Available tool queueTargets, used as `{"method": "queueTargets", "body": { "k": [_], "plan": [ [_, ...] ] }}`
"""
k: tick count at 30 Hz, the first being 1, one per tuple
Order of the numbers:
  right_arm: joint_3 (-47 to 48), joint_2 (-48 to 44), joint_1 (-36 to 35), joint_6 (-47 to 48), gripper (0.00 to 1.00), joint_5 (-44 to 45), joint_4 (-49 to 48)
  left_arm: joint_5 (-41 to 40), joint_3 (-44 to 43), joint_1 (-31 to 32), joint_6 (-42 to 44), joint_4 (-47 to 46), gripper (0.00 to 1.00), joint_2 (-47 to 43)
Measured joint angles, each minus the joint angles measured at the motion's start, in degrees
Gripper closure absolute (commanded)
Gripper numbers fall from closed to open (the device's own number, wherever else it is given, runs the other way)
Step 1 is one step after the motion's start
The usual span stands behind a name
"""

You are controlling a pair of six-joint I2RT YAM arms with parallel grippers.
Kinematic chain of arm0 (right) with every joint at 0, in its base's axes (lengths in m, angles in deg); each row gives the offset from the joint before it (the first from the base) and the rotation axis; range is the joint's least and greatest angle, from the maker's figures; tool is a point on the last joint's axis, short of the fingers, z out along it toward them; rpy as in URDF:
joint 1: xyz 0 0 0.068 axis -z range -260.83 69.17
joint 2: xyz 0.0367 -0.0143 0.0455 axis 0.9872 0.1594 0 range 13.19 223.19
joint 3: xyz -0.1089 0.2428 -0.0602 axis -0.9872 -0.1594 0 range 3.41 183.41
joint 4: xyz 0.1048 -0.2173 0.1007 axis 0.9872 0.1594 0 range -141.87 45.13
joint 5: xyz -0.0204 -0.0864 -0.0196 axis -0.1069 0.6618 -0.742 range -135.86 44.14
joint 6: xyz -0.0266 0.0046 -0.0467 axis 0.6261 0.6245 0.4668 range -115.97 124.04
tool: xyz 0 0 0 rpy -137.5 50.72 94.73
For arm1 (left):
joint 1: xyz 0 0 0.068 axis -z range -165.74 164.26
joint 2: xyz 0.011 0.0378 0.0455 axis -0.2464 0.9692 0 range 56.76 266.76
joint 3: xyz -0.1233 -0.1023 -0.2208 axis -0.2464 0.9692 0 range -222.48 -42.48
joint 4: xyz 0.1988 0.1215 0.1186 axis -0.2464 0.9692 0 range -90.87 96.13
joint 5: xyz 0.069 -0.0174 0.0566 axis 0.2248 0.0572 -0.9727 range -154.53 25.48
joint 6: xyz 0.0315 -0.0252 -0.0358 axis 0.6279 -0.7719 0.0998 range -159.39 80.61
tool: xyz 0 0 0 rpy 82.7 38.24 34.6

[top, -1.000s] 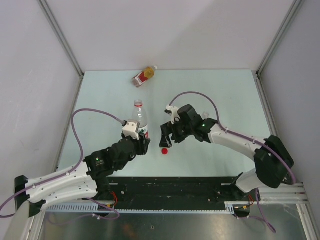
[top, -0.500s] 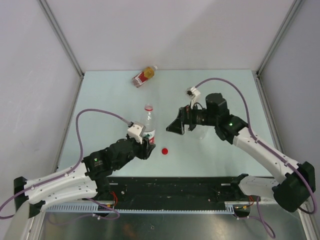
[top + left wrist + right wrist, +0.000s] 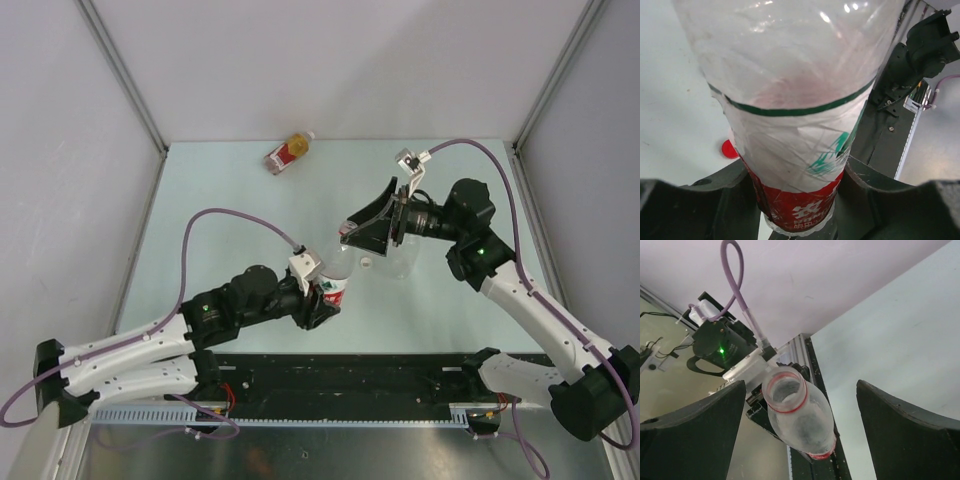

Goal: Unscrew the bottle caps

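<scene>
My left gripper (image 3: 322,298) is shut on the lower, red-and-white labelled part of the clear bottle (image 3: 336,280) and holds it tilted off the table, its neck toward the right gripper. In the left wrist view the bottle (image 3: 790,125) fills the frame between the fingers (image 3: 700,205). Its mouth (image 3: 785,389) is open, with only a red ring. My right gripper (image 3: 362,228) is open and empty, its fingers (image 3: 695,430) wide on either side of that mouth without touching it. The red cap (image 3: 729,149) lies on the table below the bottle. A small white cap (image 3: 367,263) lies nearby.
The short amber bottle (image 3: 288,152) lies on its side at the back of the table. A clear unlabelled bottle (image 3: 403,260) stands under the right arm. Grey walls enclose the table on three sides. The black base rail (image 3: 340,378) runs along the near edge.
My left gripper has carried the labelled bottle right and nearer and tilted it toward the right gripper. My right gripper has risen, moved back and right, and turned to face the bottle's mouth.
</scene>
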Motion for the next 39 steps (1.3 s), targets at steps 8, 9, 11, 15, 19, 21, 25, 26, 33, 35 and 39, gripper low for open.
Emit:
{"method": "queueTargets", "body": {
  "k": [8,9,11,15,19,21,25,26,33,35,39],
  "plan": [
    [0.02,0.04,0.0,-2.86,0.56,-1.68,-2.73,3.28,-1.03,0.0,1.05,-0.46,0.83,2.12],
    [0.02,0.09,-0.02,-3.08,0.62,-1.9,-2.99,3.34,-1.03,0.0,1.07,-0.46,0.83,2.12],
    [0.02,0.26,-0.02,-3.45,0.76,-2.43,-3.52,3.32,-1.03,0.0,1.07,-0.44,0.82,2.1],
    [0.02,0.52,0.0,-1.97,0.98,-2.45,-4.2,3.21,-1.05,0.0,0.68,-0.35,0.77,1.79],
    [0.13,0.55,-0.28,-1.16,1.0,-2.38,-4.33,2.6,-1.05,0.0,0.79,0.13,0.52,1.31],
    [0.17,0.55,-0.28,-0.81,1.0,-2.27,-4.33,2.23,-1.03,0.0,0.92,0.37,0.27,1.09],
    [0.22,0.37,-0.28,-0.09,1.0,-1.7,-2.91,0.9,-1.05,0.0,2.01,0.17,0.03,0.04],
    [0.22,0.33,-0.28,0.2,1.0,-1.36,-2.14,0.39,-1.05,0.0,2.32,-0.02,0.01,-0.44],
    [0.24,-0.68,-0.74,6.14,1.0,4.07,5.75,-3.89,-1.05,0.0,3.02,-0.48,0.01,-3.19],
    [0.24,-1.16,-1.51,9.03,1.0,7.63,8.76,-5.31,-1.05,0.0,3.08,-0.48,0.01,-3.98],
    [0.24,-1.6,-5.35,15.47,1.0,17.57,13.97,-7.34,-1.05,0.0,3.52,-0.48,0.01,-5.7]
  ]
}}
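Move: The open right fingers already straddle the uncapped bottle's neck, which is about 1 cm back of the right hand point and 1 cm above it. On the table some 31 cm below that hand, the red cap lies about 1 cm ahead and 4 cm left, the white cap 8 cm ahead and 3 cm right. The empty bottle stands 5 cm ahead and 12 cm right, its middle 21 cm lower. From the left hand, still gripping the label, the neck is 15 cm up, 5 cm forward and 4 cm right. Easing back and up about 1 cm, the right hand closes its fingers on the bottle neck while the left keeps its grip on the label, nearly still. The left fingers then open wide and withdraw up some 4 cm, also forward and left; the right, holding the neck, sinks about 5 cm and goes some 3 cm forward, fingertips dipping and turning slightly clockwise. ##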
